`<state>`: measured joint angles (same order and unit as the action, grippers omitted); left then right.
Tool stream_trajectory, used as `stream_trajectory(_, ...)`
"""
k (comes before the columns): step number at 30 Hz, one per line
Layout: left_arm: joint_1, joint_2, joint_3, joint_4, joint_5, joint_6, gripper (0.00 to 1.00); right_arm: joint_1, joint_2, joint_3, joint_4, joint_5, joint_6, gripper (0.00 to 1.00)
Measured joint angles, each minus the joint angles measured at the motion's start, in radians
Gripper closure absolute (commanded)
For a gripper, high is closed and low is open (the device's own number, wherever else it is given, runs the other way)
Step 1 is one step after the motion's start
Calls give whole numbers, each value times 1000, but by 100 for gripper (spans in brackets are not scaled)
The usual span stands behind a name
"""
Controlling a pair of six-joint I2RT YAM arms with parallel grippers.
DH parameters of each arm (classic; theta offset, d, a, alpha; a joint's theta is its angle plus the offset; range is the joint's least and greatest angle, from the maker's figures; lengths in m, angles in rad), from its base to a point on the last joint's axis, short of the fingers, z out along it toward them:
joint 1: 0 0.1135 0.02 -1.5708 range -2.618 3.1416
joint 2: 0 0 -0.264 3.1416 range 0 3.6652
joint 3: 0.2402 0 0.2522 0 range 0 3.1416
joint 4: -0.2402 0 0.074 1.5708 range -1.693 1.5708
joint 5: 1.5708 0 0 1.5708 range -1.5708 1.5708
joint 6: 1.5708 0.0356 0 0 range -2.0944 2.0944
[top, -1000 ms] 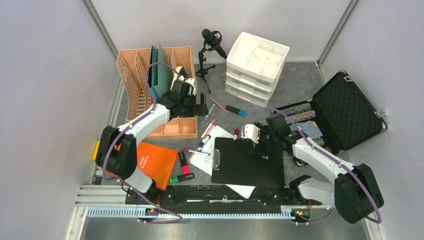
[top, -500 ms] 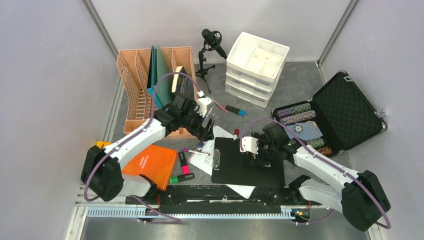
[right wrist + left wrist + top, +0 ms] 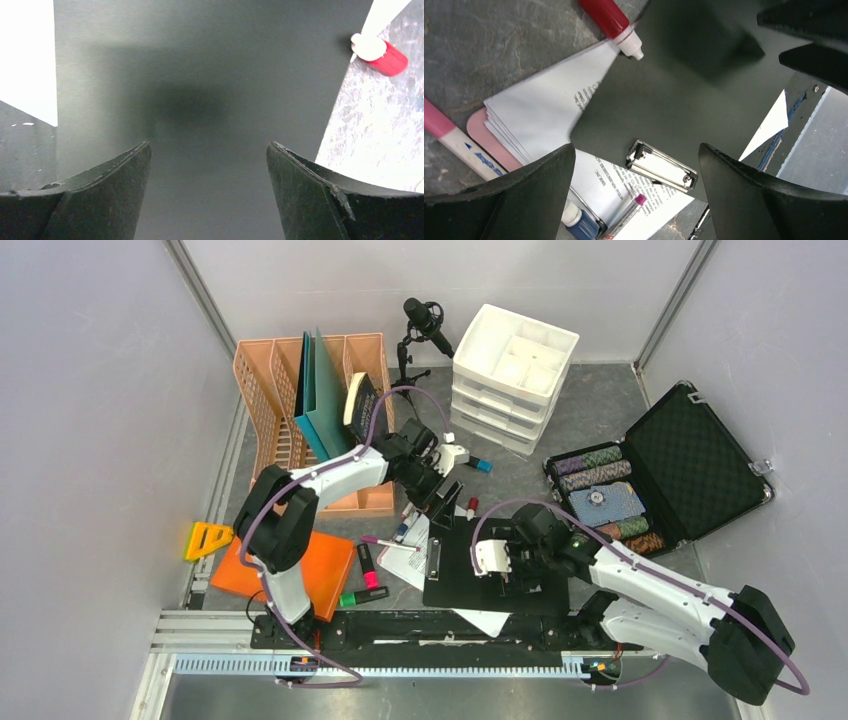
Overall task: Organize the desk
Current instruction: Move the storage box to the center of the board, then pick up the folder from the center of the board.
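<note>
On the dark stone desk (image 3: 590, 410) a black clipboard (image 3: 495, 565) lies over white paper sheets (image 3: 405, 562), its metal clip (image 3: 662, 166) on the left edge. My left gripper (image 3: 443, 500) hovers open above the clipboard's far-left corner, and in the left wrist view (image 3: 635, 148) nothing is between its fingers. Under it lie a red marker (image 3: 609, 17), a pink marker (image 3: 454, 142), a blue marker (image 3: 581, 225) and a thin purple-capped pen (image 3: 626, 217). My right gripper (image 3: 508, 575) is open just above the clipboard's middle (image 3: 208, 145), empty.
An orange file organizer (image 3: 280, 410) with teal folders (image 3: 320, 400) stands back left, beside a microphone (image 3: 422, 320) and a white drawer unit (image 3: 512, 375). An open black case (image 3: 690, 460) with chips sits right. An orange notebook (image 3: 310, 570), highlighters (image 3: 366, 565) and a yellow triangle (image 3: 207, 538) lie front left.
My left arm swung right from the orange organizer to above the markers and the clipboard's corner. My right gripper moved toward the front over the clipboard. Both stayed open.
</note>
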<state>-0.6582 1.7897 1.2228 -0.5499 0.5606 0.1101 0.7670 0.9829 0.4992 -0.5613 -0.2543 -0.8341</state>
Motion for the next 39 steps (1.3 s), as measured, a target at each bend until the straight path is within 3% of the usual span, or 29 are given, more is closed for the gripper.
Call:
stream_trajectory(10, 0, 158, 218, -150, 53, 124, 1, 127, -1, 24, -167, -3, -79, 3)
stream_trajectory(21, 0, 237, 313, -266, 66, 200, 0, 391, -2, 24, -246, 38, -88, 2)
stream_trajectory(39, -12, 257, 329, -320, 81, 271, 0, 488, -13, -40, -162, 152, -43, 7)
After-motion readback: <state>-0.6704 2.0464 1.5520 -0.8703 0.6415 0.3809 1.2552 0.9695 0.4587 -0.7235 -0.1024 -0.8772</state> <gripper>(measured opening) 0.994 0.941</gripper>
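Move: The clipboard's middle lies almost beneath the right hand, about 1 cm ahead, 2 cm to its left and some 6 cm below; the clipboard's near edge is roughly 9 cm back, with the white paper corner poking out just beyond it, 11 cm back and 4 cm left. The red bottle stands about 14 cm ahead and 7 cm left. From the left hand the clipboard's middle is some 9 cm back, 11 cm right and 8 cm below. Drawing back about 8 cm over the clipboard towards its near edge, the open right hand sinks some 2 cm, swings nearly 30 degrees counter-clockwise and tips its fingers more steeply down. The left hand shifts 2 cm forward and right by the clipboard's far left corner, then eases partly back and slightly down, turning about 15 degrees clockwise, fingers still wide. ##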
